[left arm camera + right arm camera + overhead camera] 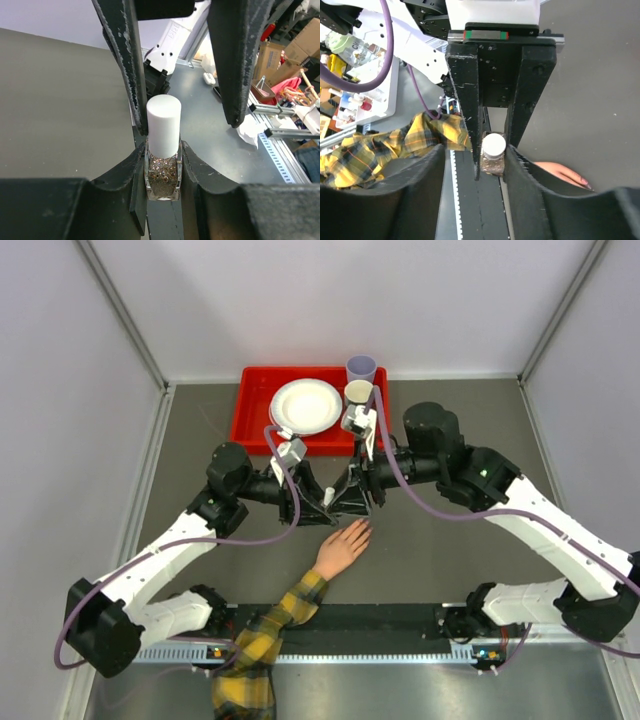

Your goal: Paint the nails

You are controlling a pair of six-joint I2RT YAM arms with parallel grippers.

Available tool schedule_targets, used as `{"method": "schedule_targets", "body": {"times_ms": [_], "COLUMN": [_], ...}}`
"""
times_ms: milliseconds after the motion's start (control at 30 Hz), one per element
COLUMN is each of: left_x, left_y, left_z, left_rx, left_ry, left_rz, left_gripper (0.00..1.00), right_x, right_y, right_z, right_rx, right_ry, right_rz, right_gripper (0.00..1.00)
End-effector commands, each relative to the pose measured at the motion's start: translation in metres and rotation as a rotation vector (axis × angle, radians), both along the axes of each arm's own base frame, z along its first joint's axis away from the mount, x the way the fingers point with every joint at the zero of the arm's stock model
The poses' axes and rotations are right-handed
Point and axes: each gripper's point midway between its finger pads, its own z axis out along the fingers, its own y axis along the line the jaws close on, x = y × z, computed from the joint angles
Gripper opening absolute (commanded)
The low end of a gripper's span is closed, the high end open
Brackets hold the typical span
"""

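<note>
A small clear bottle of glittery polish with a white cap stands upright, and my left gripper is shut on its glass body. My right gripper is open around the cap: one finger is against it, the other stands apart. Both grippers meet above mid-table, the left gripper just left of the right gripper. The peach mannequin hand lies just below them, its nails pointing up-right. One fingertip nail shows in the right wrist view.
A yellow-and-black plaid sleeve runs from the hand to the near edge. A red tray at the back holds a white plate. A purple cup and a cream cup stand by its right end.
</note>
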Motion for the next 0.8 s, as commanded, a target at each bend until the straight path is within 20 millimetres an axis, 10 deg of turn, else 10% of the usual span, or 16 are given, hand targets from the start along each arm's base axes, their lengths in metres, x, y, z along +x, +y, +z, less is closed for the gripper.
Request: {"method": "schedule_targets", "body": {"times_ms": [0,200,300,433,533,567,600,767], "left_x": [-0.006,-0.006,0.001,0.040,0.083,0.093,0.108,0.118], "left_y": [0.002,0.001,0.000,0.001,0.011,0.015,0.023,0.035], "left_z": [0.021,0.022,0.025,0.010,-0.002,-0.002,-0.003,-0.001], "left_rx": [-0.052,-0.053,-0.066,0.021,0.106,0.117,0.133,0.122], "left_ry": [-0.080,-0.081,-0.118,-0.129,-0.148,-0.153,-0.157,-0.182], "left_rz": [-0.038,-0.034,0.016,0.267,0.520,0.579,0.680,0.769], "left_gripper": [0.00,0.00,0.00,0.00,0.00,0.00,0.00,0.00], "right_x": [0.000,0.008,0.014,0.025,0.031,0.065,0.048,0.053], "right_y": [0.004,0.009,0.009,0.008,0.014,-0.002,0.012,0.015], "right_z": [0.030,0.027,0.023,0.016,0.004,0.002,-0.004,-0.019], "right_rx": [0.079,0.065,0.045,0.047,-0.002,-0.043,-0.059,-0.093], "right_ry": [-0.078,-0.084,-0.083,-0.057,-0.113,-0.164,-0.169,-0.096], "right_rz": [0.041,0.026,-0.008,-0.107,-0.321,-0.617,-0.655,-1.012], "right_gripper": [0.45,0.32,0.10,0.00,0.00,0.00,0.00,0.00]}}
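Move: The bottle's white cap stands about 1 cm ahead and 1 cm to the left of the right hand, at its height, between its half-open fingers. The left hand holds the glitter polish bottle, with the cap some 3 cm above that hand. From the right hand, the model hand on the table lies roughly 17 cm ahead, 4 cm to the right and 32 cm below; its plaid sleeve about 5 cm back, 15 cm left and as low. The right fingers close and pinch the cap while the left hand keeps its grip on the bottle and barely stirs. Then both hands swing forward together, about 5 to 6 cm and slightly down, out over the table; the right wrist turns some 40 degrees clockwise on the cap, the left about 25 degrees counter-clockwise with the bottle. ##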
